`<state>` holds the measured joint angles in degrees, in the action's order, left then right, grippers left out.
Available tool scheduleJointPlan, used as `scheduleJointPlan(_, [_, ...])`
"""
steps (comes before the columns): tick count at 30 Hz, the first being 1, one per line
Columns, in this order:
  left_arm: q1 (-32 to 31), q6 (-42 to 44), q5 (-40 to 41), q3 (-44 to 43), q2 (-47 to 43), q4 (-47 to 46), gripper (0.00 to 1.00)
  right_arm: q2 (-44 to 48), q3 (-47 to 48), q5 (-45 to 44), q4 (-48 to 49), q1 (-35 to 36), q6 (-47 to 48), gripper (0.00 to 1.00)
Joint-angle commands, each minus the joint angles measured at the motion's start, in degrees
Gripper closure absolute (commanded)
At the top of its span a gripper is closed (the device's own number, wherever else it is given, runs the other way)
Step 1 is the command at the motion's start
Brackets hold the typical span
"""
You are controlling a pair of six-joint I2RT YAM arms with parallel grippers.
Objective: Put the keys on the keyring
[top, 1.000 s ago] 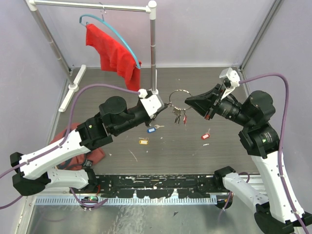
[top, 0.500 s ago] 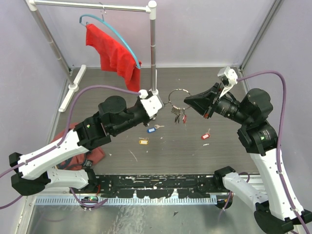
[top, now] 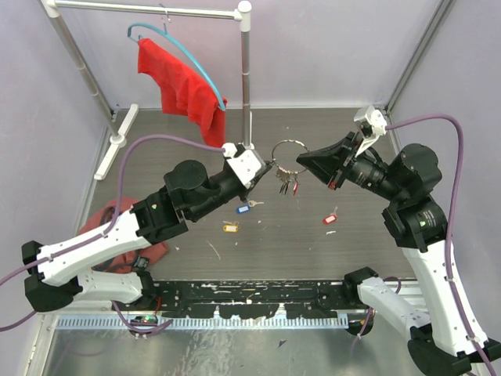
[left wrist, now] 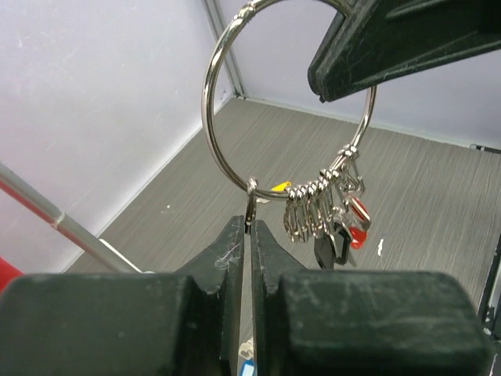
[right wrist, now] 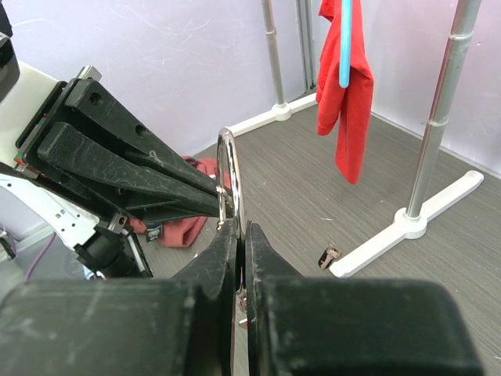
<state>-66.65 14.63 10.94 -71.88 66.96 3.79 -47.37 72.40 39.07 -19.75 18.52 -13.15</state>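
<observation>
The keyring (top: 288, 156), a thin silver wire ring, hangs in the air between both arms. My right gripper (top: 301, 166) is shut on the keyring's (right wrist: 228, 176) right side, the wire pinched at the fingertips (right wrist: 241, 231). A bunch of keys (left wrist: 329, 215) with red and black tags dangles from the keyring (left wrist: 211, 117). One thin key (left wrist: 250, 205) hangs edge-on from the wire's low point, its end between the tips of my left gripper (left wrist: 248, 227), whose fingers stand almost together. A red-tagged key (top: 329, 218) lies on the table.
A blue-tagged key (top: 245, 207) and a yellow-tagged key (top: 229, 227) lie below the ring. A rack pole (top: 246, 78) stands just behind it, with a red cloth (top: 184, 90) on a hanger. Another red cloth (top: 117, 215) lies by the left arm. A small brown key (right wrist: 329, 255) rests near the rack foot (right wrist: 415, 223).
The left arm has barely moved. The right gripper, still holding the ring, has stayed in place.
</observation>
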Motion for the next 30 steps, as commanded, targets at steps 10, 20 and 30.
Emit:
scheduleJointPlan(10, [-1.9,-1.7,1.1,0.7,1.4,-7.7,0.79,1.6,-0.1,-0.3,3.9,-0.2,-1.1,0.95])
scheduleJointPlan(20, [-2.4,-1.7,2.9,2.3,-0.7,-5.9,0.72,2.5,0.1,-2.9,3.2,-0.2,-0.5,0.96])
scheduleJointPlan(30, [-3.6,-2.7,3.1,3.4,-2.3,-3.8,0.63,2.7,0.0,-5.5,3.0,-0.2,-0.1,0.96])
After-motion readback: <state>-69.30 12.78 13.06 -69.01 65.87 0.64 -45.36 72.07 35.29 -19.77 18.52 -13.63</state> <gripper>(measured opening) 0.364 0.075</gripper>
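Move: The last threaded key's small loop hangs on the keyring right at the left gripper's barely open tips, about 1 cm ahead and 1 cm to the right. The keyring's centre is some 3 cm to the right, 2 cm ahead and 2 cm above; the bunch of keys hangs about 4 cm to the left hand's right, 2 cm back and 2 cm below. From the right gripper, which already pinches the keyring, that last key is roughly 6 cm to the left, level ahead and about 1 cm below. Spread the left fingers to about a third of their range to free the last key's loop, while easing the left gripper about 1.5 cm right and 1 cm up at the keyring. Then draw it back left and down by about as much, having eased some 1 cm back overall. Keep the right gripper's pinch on the keyring, shifting it about 1 cm right with a slight clockwise turn. ##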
